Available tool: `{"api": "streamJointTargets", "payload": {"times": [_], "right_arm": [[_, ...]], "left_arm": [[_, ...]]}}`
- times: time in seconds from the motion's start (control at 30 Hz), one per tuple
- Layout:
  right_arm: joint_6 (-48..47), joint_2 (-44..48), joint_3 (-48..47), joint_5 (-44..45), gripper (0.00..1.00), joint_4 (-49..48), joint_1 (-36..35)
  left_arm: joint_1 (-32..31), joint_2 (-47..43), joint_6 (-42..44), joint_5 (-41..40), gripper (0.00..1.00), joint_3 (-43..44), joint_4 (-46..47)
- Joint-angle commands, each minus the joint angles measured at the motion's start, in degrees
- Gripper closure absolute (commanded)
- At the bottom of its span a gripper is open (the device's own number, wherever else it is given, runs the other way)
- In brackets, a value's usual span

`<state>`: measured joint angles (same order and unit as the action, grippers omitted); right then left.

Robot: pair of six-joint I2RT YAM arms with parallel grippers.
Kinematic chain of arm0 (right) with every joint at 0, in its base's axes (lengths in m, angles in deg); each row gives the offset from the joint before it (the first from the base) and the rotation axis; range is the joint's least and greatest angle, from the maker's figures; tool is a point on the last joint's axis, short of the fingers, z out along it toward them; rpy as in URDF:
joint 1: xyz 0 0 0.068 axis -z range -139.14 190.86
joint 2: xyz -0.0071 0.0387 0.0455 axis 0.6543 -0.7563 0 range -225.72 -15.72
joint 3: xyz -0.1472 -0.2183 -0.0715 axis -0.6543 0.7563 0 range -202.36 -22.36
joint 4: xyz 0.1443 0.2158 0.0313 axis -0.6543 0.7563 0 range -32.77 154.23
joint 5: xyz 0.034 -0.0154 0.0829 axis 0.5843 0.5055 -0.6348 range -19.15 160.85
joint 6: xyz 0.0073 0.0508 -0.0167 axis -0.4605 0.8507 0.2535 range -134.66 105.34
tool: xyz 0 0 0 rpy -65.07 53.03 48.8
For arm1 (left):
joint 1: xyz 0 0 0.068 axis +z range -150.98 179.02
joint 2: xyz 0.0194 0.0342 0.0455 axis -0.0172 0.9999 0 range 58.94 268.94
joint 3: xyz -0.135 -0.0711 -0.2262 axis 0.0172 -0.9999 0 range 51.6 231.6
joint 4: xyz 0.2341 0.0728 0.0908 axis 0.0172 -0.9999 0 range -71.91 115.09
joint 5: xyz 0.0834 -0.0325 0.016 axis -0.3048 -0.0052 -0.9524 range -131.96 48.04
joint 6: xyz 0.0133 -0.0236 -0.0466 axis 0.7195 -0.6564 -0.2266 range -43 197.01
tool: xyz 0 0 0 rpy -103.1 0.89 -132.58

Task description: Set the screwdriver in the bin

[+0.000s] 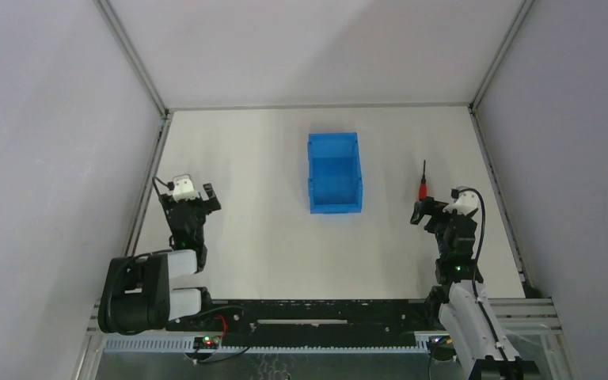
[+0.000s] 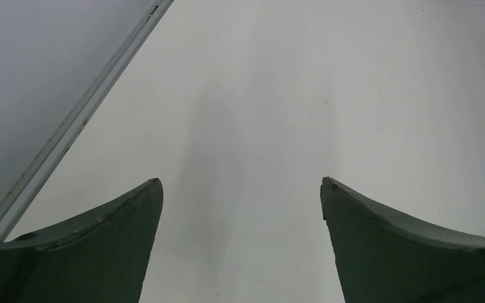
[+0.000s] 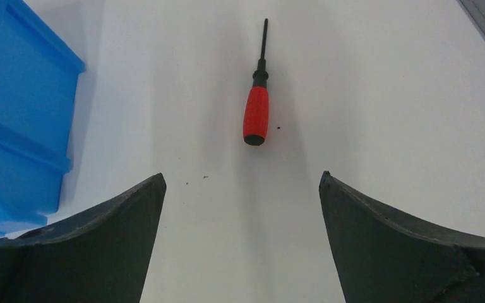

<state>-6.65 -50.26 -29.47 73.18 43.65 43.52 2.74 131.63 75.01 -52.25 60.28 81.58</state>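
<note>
The screwdriver (image 1: 423, 185), red handle and thin dark shaft, lies on the white table right of the bin, shaft pointing away from me. In the right wrist view the screwdriver (image 3: 256, 113) lies just ahead of my fingers, handle end nearest. The blue bin (image 1: 334, 172) stands at the table's middle; part of the bin (image 3: 19, 120) shows at the left of the right wrist view. My right gripper (image 1: 427, 210) is open and empty, just short of the handle, seen as (image 3: 242, 180) in its own view. My left gripper (image 1: 196, 195) is open and empty at the left, over bare table (image 2: 241, 183).
Grey walls enclose the table on three sides, with metal rails along the left edge (image 1: 149, 178) and right edge (image 1: 497, 186). The left rail (image 2: 76, 120) shows in the left wrist view.
</note>
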Motion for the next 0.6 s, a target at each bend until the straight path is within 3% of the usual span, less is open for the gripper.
{"api": "streamJointTargets", "payload": {"times": [0.0,0.1,0.23,0.4,0.57], "right_arm": [[0.41,-0.35,-2.88,0.88,0.0,-1.26,0.16],[1.51,-1.19,-6.62,1.54,0.01,3.11,0.16],[2.17,-6.71,-19.1,4.27,0.0,16.07,0.16],[1.45,-22.71,-38.35,5.96,0.0,33.96,0.16],[1.4,-42.03,-52.43,7.46,0.01,44.47,0.32]], "left_arm": [[-0.12,-0.61,0.35,0.16,0.0,2.3,3.89],[-0.12,-0.61,0.33,0.12,0.0,2.31,3.89],[-0.12,-0.61,0.37,0.16,0.0,2.3,3.89],[-0.11,-0.61,0.33,0.13,0.0,2.32,3.89],[-0.11,-0.62,0.29,0.16,0.0,2.3,3.89]]}}
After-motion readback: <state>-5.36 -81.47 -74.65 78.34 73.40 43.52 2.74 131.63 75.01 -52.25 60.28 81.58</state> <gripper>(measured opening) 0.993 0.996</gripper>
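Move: The screwdriver's middle lies about 15 cm ahead of the open right hand, some 3 cm to its right and 8 cm below, red handle nearest. The blue bin's middle is about 28 cm to this hand's left, 16 cm ahead and 5 cm below. From the idle left hand the screwdriver is roughly 75 cm to the right, 9 cm ahead and 8 cm below. Right hand rises about 9 cm and reaches 8 cm forward, wide open, tipping down some 15 degrees, touching nothing. ##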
